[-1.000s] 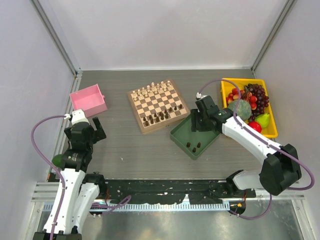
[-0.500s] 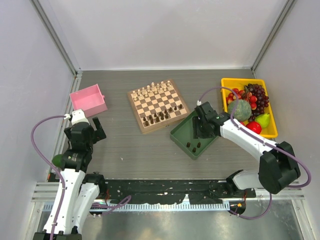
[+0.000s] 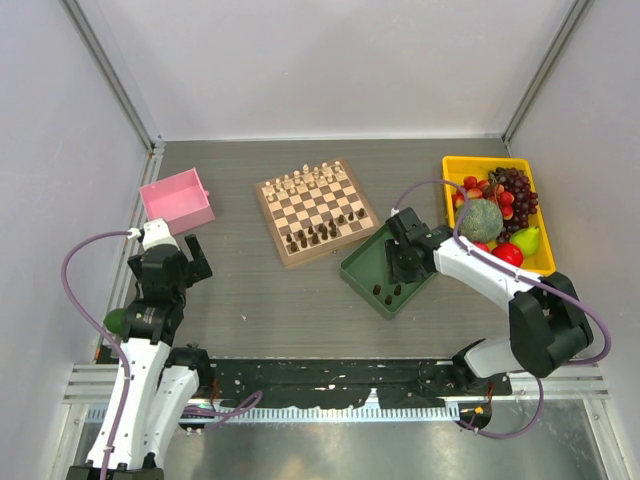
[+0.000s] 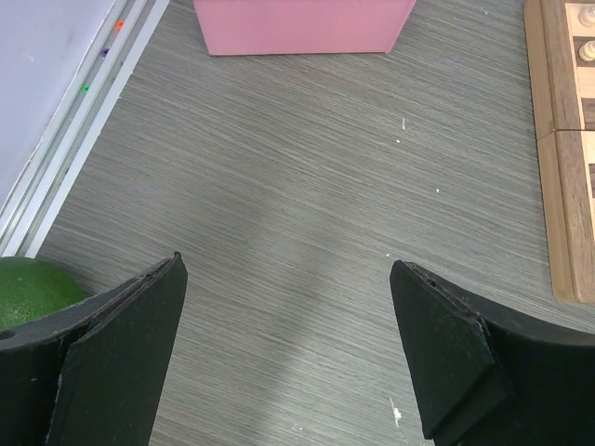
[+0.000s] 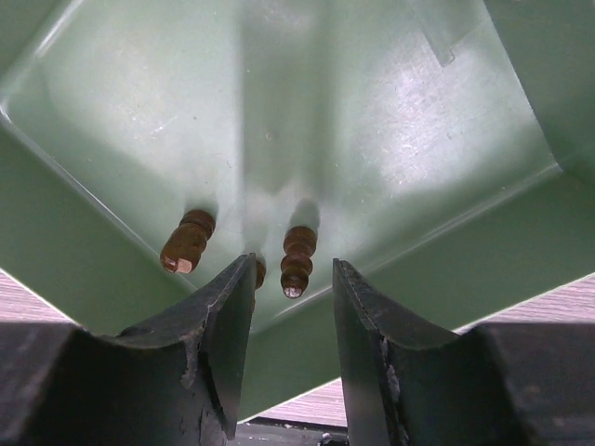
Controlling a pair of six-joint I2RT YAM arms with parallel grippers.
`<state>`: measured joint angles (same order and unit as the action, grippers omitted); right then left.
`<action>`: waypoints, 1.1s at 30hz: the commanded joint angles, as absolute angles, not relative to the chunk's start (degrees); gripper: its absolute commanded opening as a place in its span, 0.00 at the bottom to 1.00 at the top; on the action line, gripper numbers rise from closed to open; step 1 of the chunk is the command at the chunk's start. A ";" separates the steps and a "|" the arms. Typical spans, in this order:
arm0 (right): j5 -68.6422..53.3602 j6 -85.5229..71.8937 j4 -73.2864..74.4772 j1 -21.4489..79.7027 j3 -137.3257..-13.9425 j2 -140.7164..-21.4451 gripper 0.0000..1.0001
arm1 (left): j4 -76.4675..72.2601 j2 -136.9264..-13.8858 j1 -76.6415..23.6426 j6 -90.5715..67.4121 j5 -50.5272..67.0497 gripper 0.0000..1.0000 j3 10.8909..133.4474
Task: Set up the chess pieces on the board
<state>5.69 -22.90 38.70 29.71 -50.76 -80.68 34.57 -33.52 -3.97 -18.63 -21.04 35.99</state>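
Note:
The board (image 3: 316, 211) lies at the middle of the table, its edge (image 4: 556, 139) also showing in the left wrist view. Dark chess pieces (image 3: 318, 234) stand along its near side. To its right, the green tray (image 3: 356, 270) holds three more dark pieces (image 3: 388, 292). My right gripper (image 3: 399, 270) hangs low inside the tray (image 5: 325, 111). Its jaws (image 5: 293, 263) stand narrowly open on either side of one standing piece (image 5: 297, 258), not touching it. Another piece (image 5: 186, 242) stands to the left. My left gripper (image 4: 288, 265) is wide open over bare table.
Pale chessmen (image 3: 305, 180) line the board's far side. A pink box (image 3: 177, 200) stands at the left, a yellow bin (image 3: 450, 172) of fruit at the right. A green fruit (image 4: 28, 283) lies beside my left fingers.
My right gripper has slid toward the tray's near corner and lowered over the pieces, its jaws narrowing. The left arm has not moved.

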 commanded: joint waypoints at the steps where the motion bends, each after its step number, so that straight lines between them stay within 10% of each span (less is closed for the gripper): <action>1: 5.01 -22.33 38.23 29.62 -49.84 -80.25 0.44 | 33.40 -33.22 -3.69 -17.58 -21.80 0.99 37.71; 17: 4.22 -22.33 37.88 29.62 -49.22 -81.12 0.40 | 33.57 -34.19 -3.60 -17.40 -21.45 0.99 37.79; 33: 4.92 -21.45 40.43 29.62 -53.52 -78.66 0.12 | 33.66 -34.54 -3.69 -17.23 -21.45 0.99 37.79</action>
<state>4.19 -22.37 39.48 29.71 -49.41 -81.14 34.59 -34.39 -3.99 -17.58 -21.04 35.99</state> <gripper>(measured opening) 0.211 0.992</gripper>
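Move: The right hand is low inside the green tray with its fingers half open. The rightmost of the three dark pieces left there stands about 1 cm back of it, straight in line and some 2 cm below. The nearest dark piece is about 2 cm to that one's left and 2 cm back, the leftmost about 4 cm to its left, and the board's middle lies roughly 14 cm ahead and 15 cm left of the hand. From the left hand the rightmost piece lies some 43 cm right, 3 cm back and 14 cm below. The right hand eases back towards its base and down by just over 1 cm each, slowing as it brings its half-open fingertips to either side of the rightmost dark piece, the wrist hardly tilting. There it holds still and shuts the fingers to about half their earlier gap, so that the tips newly pinch the piece near its top, the other two pieces staying to the left of the fingers. ##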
